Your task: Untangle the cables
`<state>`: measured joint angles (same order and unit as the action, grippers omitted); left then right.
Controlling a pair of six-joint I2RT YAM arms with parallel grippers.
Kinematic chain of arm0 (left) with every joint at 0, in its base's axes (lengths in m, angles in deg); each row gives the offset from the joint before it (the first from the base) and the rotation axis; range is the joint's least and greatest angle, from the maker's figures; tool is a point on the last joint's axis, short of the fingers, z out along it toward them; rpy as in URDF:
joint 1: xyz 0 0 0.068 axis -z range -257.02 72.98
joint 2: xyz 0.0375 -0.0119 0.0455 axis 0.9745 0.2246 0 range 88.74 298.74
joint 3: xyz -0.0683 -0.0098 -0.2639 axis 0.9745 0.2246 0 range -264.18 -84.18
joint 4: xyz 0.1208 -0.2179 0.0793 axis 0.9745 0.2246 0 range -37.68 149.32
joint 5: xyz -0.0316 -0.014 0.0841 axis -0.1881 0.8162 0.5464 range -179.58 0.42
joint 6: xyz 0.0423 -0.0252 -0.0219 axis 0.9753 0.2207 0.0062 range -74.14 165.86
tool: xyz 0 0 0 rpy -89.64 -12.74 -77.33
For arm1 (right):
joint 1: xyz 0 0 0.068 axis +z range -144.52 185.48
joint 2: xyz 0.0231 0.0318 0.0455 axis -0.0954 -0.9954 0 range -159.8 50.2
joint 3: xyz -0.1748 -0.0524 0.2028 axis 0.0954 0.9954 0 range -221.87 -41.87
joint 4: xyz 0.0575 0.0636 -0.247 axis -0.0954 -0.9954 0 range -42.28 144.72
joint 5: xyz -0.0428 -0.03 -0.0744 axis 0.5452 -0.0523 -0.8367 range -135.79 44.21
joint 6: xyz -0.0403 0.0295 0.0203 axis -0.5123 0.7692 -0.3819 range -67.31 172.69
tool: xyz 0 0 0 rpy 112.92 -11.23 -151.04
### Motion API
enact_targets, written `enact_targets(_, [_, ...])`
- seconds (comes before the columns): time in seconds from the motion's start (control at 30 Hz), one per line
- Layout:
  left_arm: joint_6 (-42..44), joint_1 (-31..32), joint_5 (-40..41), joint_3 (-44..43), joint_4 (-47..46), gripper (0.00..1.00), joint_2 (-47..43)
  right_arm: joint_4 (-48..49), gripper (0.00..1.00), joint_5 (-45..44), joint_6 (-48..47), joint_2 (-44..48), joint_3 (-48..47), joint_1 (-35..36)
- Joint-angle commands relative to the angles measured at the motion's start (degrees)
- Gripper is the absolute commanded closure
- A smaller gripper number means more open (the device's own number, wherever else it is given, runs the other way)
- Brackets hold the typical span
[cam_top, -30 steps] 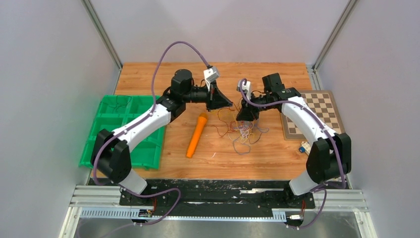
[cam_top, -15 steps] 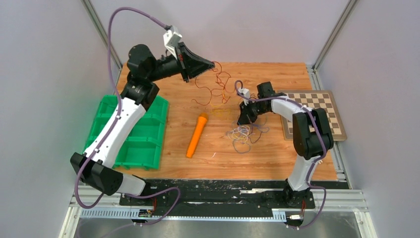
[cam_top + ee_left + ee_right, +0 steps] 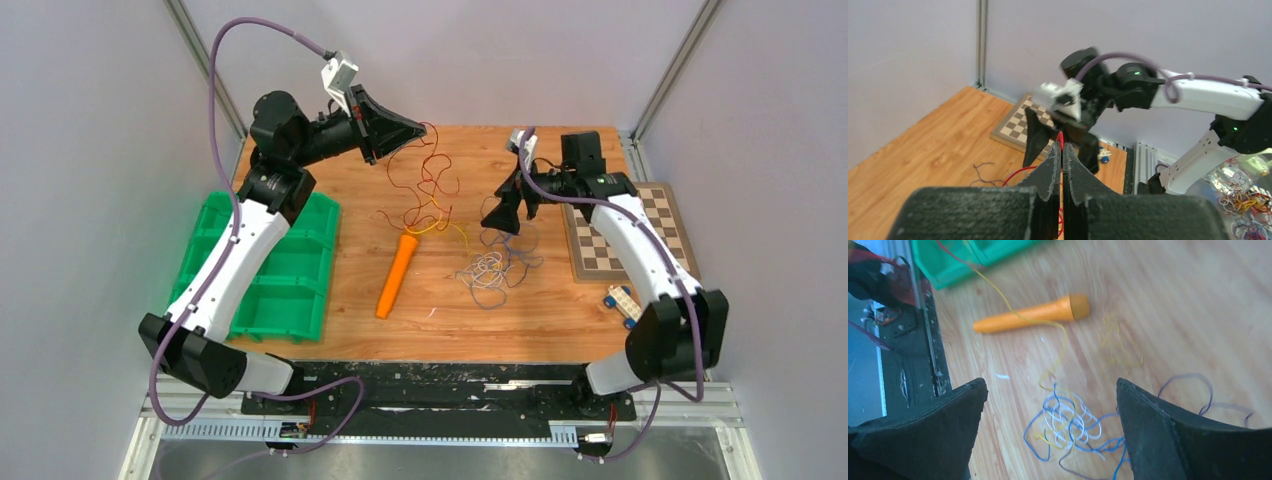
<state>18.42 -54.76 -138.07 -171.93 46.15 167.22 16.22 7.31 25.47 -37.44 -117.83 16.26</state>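
Observation:
My left gripper (image 3: pixel 418 128) is raised high over the back of the table, shut on an orange-red cable (image 3: pixel 430 185) that dangles in curls to the wood. In the left wrist view the jaws (image 3: pixel 1062 146) are pressed together with the red cable (image 3: pixel 1060 139) pinched at their tip. A yellow cable (image 3: pixel 452 228) trails from its lower end. The remaining cables, a blue, white and purple tangle (image 3: pixel 490 270), lie on the table. My right gripper (image 3: pixel 500 216) hovers open just behind that tangle (image 3: pixel 1073 422), its fingers (image 3: pixel 955 410) spread wide and holding nothing.
An orange tapered object (image 3: pixel 398 273) lies left of the tangle, also in the right wrist view (image 3: pixel 1033 315). A green compartment tray (image 3: pixel 280 290) sits at the left edge. A chessboard (image 3: pixel 625 235) and a small toy (image 3: pixel 622 299) are on the right.
The left gripper rose from the table centre to the back left, drawing the red cable out of the tangle. The right gripper let go, opened wide and lifted off the tangle.

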Motion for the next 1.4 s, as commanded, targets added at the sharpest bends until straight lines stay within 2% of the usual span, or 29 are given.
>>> enact_targets(0.0, [-5.26, 0.06, -0.61, 0.47, -5.16, 1.0, 0.48, 7.52, 0.0, 5.17, 6.07, 6.34, -1.5, 4.11])
enact_targets(0.13, [-5.59, 0.14, -0.56, 0.09, -4.52, 1.0, 0.73, 17.71, 0.0, 4.67, 15.04, 7.97, -2.09, 9.37])
enact_targets(0.2, [-5.79, 0.37, -0.29, 0.1, -4.41, 1.0, 0.88, 25.91, 0.0, 1.96, 21.64, 8.29, -1.17, 11.49])
enact_targets(0.3, [-6.11, 1.0, -0.27, -0.12, -4.56, 1.0, 1.13, 37.35, 0.0, -6.96, 30.16, 6.96, -1.01, 13.98])
enact_targets(0.37, [-6.48, 1.63, -0.44, -0.56, -4.64, 1.0, 1.19, 42.22, 0.02, -13.55, 31.66, 4.63, -1.94, 15.33])
enact_targets(0.43, [-7.07, 2.06, -0.62, -1.37, -4.56, 1.0, 1.29, 43.1, 0.14, -18.58, 30.16, 1.56, -3.15, 16.52])
enact_targets(0.53, [-7.33, 2.08, -0.29, -4.1, -4.3, 1.0, 1.57, 42.5, 0.54, -21.9, 26.75, -2.2, -1.44, 16.91])
enact_targets(0.77, [-4.85, -1.19, 0.33, -14.24, -1.32, 1.0, 1.85, 41.58, 0.99, -22.09, 20.41, -0.93, 11.85, 15.11])
enact_targets(1.1, [-1.36, -7.87, 3.95, -26.05, 0.94, 1.0, 2.68, 35.33, 1.0, -22.11, 13.73, -1.73, 19.52, 13.22])
enact_targets(1.27, [1.82, -12.75, 8.3, -30.79, 3.98, 1.0, 2.58, 30.89, 1.0, -22.54, 12.73, -4.97, 19.06, 11.41])
enact_targets(1.37, [2.2, -15.83, 10.72, -31.48, 5.39, 1.0, 1.39, 28.34, 0.96, -21.78, 12.63, -6.81, 17.91, 10.55])
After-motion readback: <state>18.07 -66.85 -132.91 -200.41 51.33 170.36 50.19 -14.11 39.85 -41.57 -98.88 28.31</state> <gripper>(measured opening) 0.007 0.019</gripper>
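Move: The red-and-yellow tangle hanging from my left hand is what my open right hand goes for: its middle is about 11 cm to the left, some 3 cm ahead and 8 cm higher. From my left hand that same tangle hangs roughly 18 cm below and 3 cm ahead. On the table some 18 cm beneath my right hand, the white cable lies about 4 cm back and 1 cm left, the blue cable 1 cm back and 5 cm right, and the orange microphone 18 cm left and 5 cm back. I swing my right hand up and left, about 12 cm each way, then forward into the hanging strands, shut the fingers on them and haul down some 20 cm, drifting back to the right. My left hand keeps its pinch on the red cable, nearly still at first, then climbs about 16 cm and goes left, tilting its fingers and turning counter-clockwise, to draw the strands apart. ##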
